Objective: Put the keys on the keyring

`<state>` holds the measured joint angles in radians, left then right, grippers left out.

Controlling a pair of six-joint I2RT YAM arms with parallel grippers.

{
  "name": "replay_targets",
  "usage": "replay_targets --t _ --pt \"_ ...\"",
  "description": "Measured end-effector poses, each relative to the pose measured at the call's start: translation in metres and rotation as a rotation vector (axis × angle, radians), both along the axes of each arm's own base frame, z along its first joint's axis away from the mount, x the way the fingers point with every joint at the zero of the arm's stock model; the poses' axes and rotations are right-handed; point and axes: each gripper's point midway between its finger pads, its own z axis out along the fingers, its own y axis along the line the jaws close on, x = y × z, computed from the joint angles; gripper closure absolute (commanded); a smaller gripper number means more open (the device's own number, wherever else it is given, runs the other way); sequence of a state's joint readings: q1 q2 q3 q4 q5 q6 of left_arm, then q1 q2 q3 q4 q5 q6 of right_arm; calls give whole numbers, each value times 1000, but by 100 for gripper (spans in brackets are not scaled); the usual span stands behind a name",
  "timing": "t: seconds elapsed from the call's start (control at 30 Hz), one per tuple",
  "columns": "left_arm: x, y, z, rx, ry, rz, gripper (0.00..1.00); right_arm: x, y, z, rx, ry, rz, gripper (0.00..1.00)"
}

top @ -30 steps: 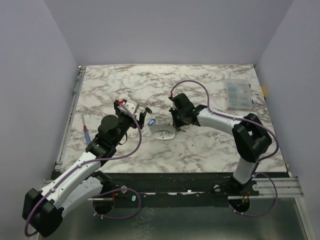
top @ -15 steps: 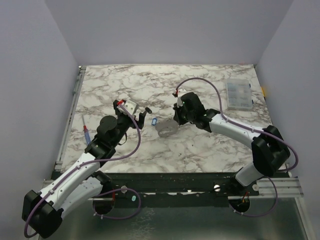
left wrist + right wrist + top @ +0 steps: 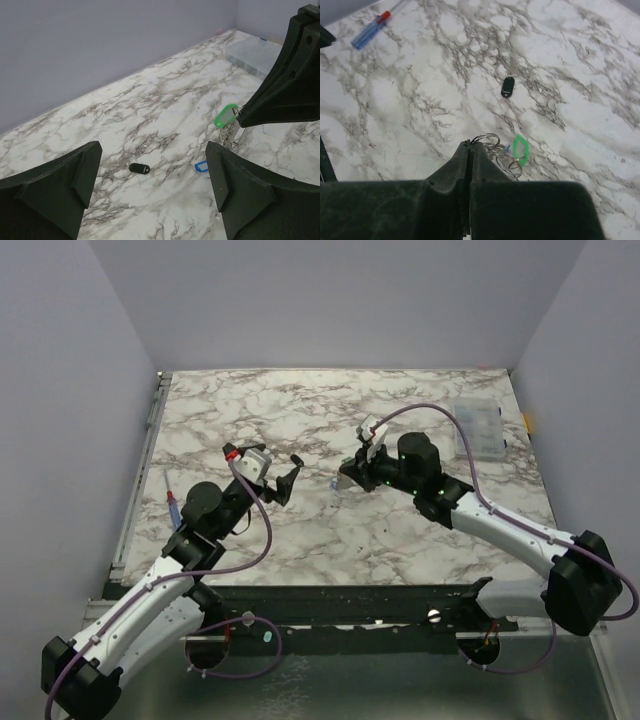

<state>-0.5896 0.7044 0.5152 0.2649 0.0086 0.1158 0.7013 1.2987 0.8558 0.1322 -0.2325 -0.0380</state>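
Note:
My right gripper [image 3: 470, 144] is shut on the keyring [image 3: 488, 139], whose silvery loops and chain stick out past the closed tips. The green key [image 3: 520, 149] hangs from those loops. In the left wrist view the green key [image 3: 226, 115] dangles at the right gripper's tip [image 3: 240, 111] with the chain [image 3: 230, 136] below it. The blue key [image 3: 201, 166] hangs in the air just under them, also visible as the blue key [image 3: 333, 486] from above. My left gripper [image 3: 152, 152] stands wide open and empty, aimed at that spot; from above the left gripper [image 3: 287, 478] is left of the right gripper [image 3: 344, 477].
A small black oval tag [image 3: 139, 168] lies on the marble between my left fingers, and shows as the black tag [image 3: 507, 86] from the right wrist. A blue-and-red pen tool [image 3: 175, 508] lies at the left edge. A clear compartment box [image 3: 477, 430] sits at the back right.
The right arm swung outward and its gripper turned, carrying the keyring and green key above the table. The left gripper opened wider and drew back slightly. The blue key now hangs further right.

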Motion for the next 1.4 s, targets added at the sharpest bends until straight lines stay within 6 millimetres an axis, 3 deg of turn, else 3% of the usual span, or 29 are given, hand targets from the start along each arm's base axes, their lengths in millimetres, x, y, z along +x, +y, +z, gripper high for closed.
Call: replay_targets --t 0.2,0.47,0.63,0.7,0.9,1.13,1.2,1.4 --pt "-13 -9 13 -20 -47 -84 16 -28 10 31 61 -117 187 99" --pt "-43 -24 26 -9 -142 -253 17 -69 23 38 81 -134 449 99" --pt "-62 -34 13 38 -190 -372 23 -88 32 47 86 -104 596 99" --pt "-69 -38 9 61 -211 -416 36 -96 32 50 88 -86 648 99" --pt "-87 -48 -7 133 -265 -540 51 -124 30 58 111 -40 797 99" --pt "-106 -59 -14 167 -310 -675 54 -144 28 64 137 14 920 99" --pt "-110 -62 -15 169 -315 -707 59 -147 28 62 140 32 938 99" --pt "-118 -70 -23 174 -300 -797 60 -152 29 56 146 97 988 99"
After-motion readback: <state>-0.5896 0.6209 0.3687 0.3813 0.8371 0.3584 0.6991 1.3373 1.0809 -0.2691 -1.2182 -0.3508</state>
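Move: The left hand, open and empty, has the green tag some 13 cm to its right, 5 cm ahead and 10 cm lower; the keys hang about 14 cm right, 2 cm ahead and 11 cm below. The black tag on the table is roughly 14 cm ahead, 4 cm right, 24 cm down. From the right hand, which already holds the bunch by its ring, the left fingers are about 14 cm left, 2 cm back and 7 cm higher. Still pinching the keyring, the right hand carries the bunch back about 15 cm, rising some 5 cm, its wrist swinging counter-clockwise to face the left gripper. The left hand comes back 12 cm and 7 cm right, first rising slightly then sinking, turns some 45 degrees clockwise and half closes its fingers as they come close to the green tag. ##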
